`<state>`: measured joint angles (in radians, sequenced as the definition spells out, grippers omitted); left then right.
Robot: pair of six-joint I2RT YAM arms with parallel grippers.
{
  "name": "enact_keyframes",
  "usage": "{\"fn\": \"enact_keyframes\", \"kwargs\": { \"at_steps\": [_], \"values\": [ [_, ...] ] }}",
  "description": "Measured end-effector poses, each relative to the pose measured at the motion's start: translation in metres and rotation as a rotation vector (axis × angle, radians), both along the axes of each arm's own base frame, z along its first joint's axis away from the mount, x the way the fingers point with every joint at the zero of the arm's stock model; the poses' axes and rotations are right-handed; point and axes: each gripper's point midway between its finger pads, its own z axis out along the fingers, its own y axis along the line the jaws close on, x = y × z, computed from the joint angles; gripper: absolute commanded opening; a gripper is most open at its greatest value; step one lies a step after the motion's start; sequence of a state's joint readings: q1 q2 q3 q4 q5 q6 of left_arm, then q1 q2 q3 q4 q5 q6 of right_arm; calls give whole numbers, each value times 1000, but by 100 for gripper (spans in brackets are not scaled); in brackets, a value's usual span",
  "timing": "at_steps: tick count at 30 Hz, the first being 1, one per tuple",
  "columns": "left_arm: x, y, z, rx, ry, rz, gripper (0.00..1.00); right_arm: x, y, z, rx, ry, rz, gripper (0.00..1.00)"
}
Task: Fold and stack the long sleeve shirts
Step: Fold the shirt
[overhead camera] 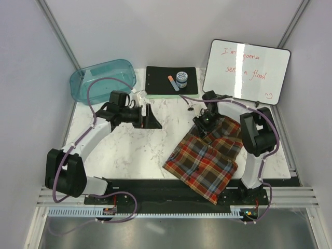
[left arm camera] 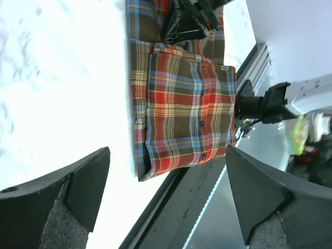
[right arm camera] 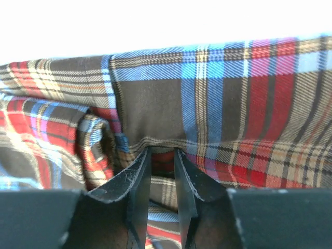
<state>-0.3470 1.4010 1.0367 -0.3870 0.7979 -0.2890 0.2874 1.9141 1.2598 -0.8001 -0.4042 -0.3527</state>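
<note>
The long sleeve shirt (overhead camera: 207,158), a plaid flannel in red, brown and blue checks, lies folded into a rough rectangle on the right half of the table, one corner over the front rail. My right gripper (overhead camera: 203,124) is down on its far edge. In the right wrist view its fingers (right arm camera: 136,176) stand close together with a fold of the shirt (right arm camera: 233,88) pinched at their tips (right arm camera: 162,151). My left gripper (overhead camera: 150,118) hovers left of the shirt, wide open and holding nothing. The left wrist view looks between its jaws (left arm camera: 167,155) at the shirt (left arm camera: 187,104) and the right gripper (left arm camera: 187,23).
A teal plastic bin (overhead camera: 102,78) stands at the back left. Behind the middle lies a black board (overhead camera: 158,80) carrying a marker (overhead camera: 173,83) and a small jar (overhead camera: 181,78). A whiteboard (overhead camera: 246,70) leans at the back right. A black rail (overhead camera: 155,187) runs along the front edge.
</note>
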Motion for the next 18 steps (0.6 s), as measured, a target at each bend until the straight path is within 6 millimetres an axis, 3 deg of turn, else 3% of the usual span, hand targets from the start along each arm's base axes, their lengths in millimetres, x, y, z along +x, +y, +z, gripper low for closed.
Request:
{"fn": "enact_keyframes", "kwargs": {
  "at_steps": [4,9,12,15,18],
  "values": [
    [0,42,-12,-16,72,126,99,6,40,1,6,-38,133,31],
    [10,78,16,-51,-25,240,99,19,99,2,32,-109,307,30],
    [8,80,27,-59,-64,247,99,28,137,4,50,-177,431,32],
    [8,80,20,-55,-49,246,100,36,163,9,55,-245,526,35],
    [12,81,5,-35,-18,236,100,54,169,24,54,-306,536,41]
  ]
}}
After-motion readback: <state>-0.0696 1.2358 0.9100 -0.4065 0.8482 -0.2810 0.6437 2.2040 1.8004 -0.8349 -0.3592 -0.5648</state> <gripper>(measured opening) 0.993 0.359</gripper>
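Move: The right hand already has its part-open fingertips on the shirt's far-left part, with most of the shirt some 15 cm back and 3 cm to the right. It is heading for the bare table about 17 cm to its left and 5 cm ahead. From this hand the black board's middle is roughly 31 cm ahead and 18 cm left, and the jar 33 cm ahead and 12 cm left. For the raised left hand, that bare patch is about 14 cm right, 2 cm ahead and 18 cm below. The right hand keeps its narrowly open fingertips on the cloth and drags the shirt across the table to the robot's left, about 17 cm, veering some 5 cm forward and rising a couple of centimetres near the end, while turning about 30 degrees counter-clockwise to square the shirt up. Meanwhile the left hand, empty and wide open above the table, draws about 8 cm to its left out of the shirt's way, turning a little counter-clockwise. ##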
